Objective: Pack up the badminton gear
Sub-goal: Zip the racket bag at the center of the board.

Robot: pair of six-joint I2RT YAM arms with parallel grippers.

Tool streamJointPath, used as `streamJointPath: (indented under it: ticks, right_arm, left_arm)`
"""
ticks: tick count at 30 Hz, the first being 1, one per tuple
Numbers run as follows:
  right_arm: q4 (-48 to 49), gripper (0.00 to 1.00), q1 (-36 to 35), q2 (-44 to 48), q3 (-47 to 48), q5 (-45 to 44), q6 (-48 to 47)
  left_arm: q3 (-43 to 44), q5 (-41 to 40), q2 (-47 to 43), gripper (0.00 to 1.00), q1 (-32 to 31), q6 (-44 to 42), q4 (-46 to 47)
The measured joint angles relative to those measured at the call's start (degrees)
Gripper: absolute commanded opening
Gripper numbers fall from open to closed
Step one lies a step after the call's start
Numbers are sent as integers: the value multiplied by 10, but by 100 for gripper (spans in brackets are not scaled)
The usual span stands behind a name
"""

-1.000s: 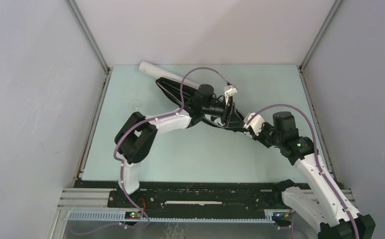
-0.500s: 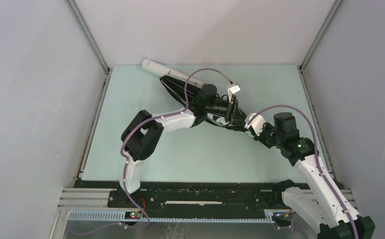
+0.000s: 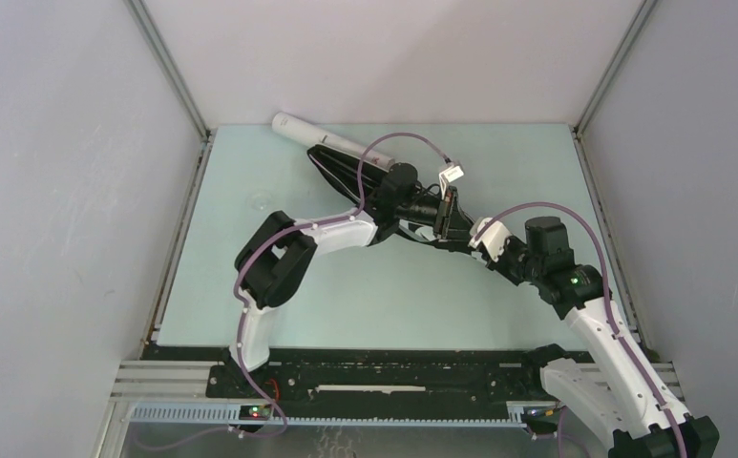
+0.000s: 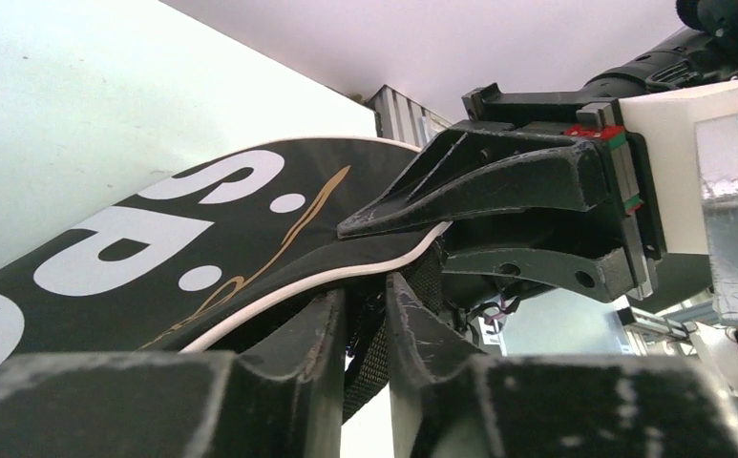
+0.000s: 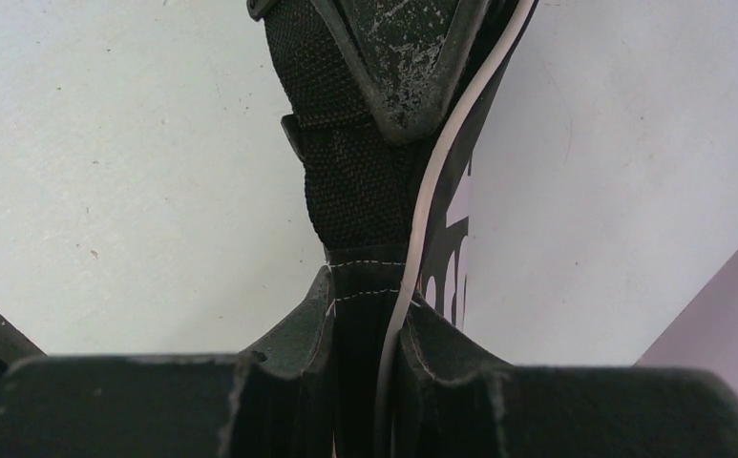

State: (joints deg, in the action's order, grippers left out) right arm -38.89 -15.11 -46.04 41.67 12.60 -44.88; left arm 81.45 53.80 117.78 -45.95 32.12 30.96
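Note:
The black bag [image 3: 346, 172] with white lettering [image 4: 126, 258] and white piping lies slantwise at the back of the table. Its narrow end is lifted between both grippers. My right gripper [image 5: 369, 301] is shut on that end, pinching the piped edge and the webbing [image 5: 355, 181]. My left gripper [image 4: 367, 296] faces it from the other side, its fingers [image 4: 319, 329] closed narrowly on the black webbing strap [image 4: 374, 358] under the bag's edge. In the top view the left gripper [image 3: 448, 212] and the right gripper [image 3: 467, 239] almost touch. A long white tube [image 3: 317, 136] lies just behind the bag.
The pale green table [image 3: 250, 277] is walled by grey panels on three sides. A metal rail [image 3: 365, 386] with the arm bases runs along the near edge. A purple cable [image 3: 403, 138] loops over the left arm.
The left arm has stretched a little further right toward the right gripper, and its jaws have closed in on the strap. The tube and bag shifted slightly. The right arm stayed put.

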Motion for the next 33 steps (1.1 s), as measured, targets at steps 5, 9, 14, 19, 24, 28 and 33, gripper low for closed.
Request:
streamJointPath:
  ticks: [5,9,14,19,24,28,33]
  right_arm:
    - [-2,0,0,0,0,-1,0]
    - [-3,0,1,1,0,-3,0]
    - [-4,0,4,2,0,-2,-2]
    - [-3,0,9,4,0,2,-8]
    - [-1,0,17,5,0,9,-12]
    - [-1,0,19,4,0,13,-13]
    - [-1,0,24,3,0,19,-16]
  left_arm:
    - [0,7,0,0,0,1,5]
    - [0,9,0,0,0,1,6]
    - [0,3,-3,0,0,-2,-9]
    - [-1,-8,-17,0,4,-22,-45]
    - [-2,-10,-24,0,5,-28,-63]
    - [-13,-9,-31,0,7,-29,-63]
    - [-27,-9,-40,0,8,-32,-61]
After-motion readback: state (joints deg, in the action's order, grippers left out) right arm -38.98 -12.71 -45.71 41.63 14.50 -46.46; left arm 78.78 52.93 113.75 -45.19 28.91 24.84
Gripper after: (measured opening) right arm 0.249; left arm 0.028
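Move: The zip pull lies practically between the left hand's part-open fingertips, about 1 cm to their right. The bag's end tab, held by the right fingers, is some 6 cm right of the left hand and 1 cm back; the bag's middle is about 22 cm to that hand's left, 10 cm ahead and 8 cm lower. From the right hand, the zip pull is roughly 5 cm left, 1 cm ahead and 1 cm up. Staying nearly in place at first, the left hand shuts its fingers on the zip pull, then draws slowly about 1.5 cm to the left along the bag, away from the right hand. The right hand keeps its pinch on the bag's end tab and holds almost still against this, giving only about half a centimetre to the right. ##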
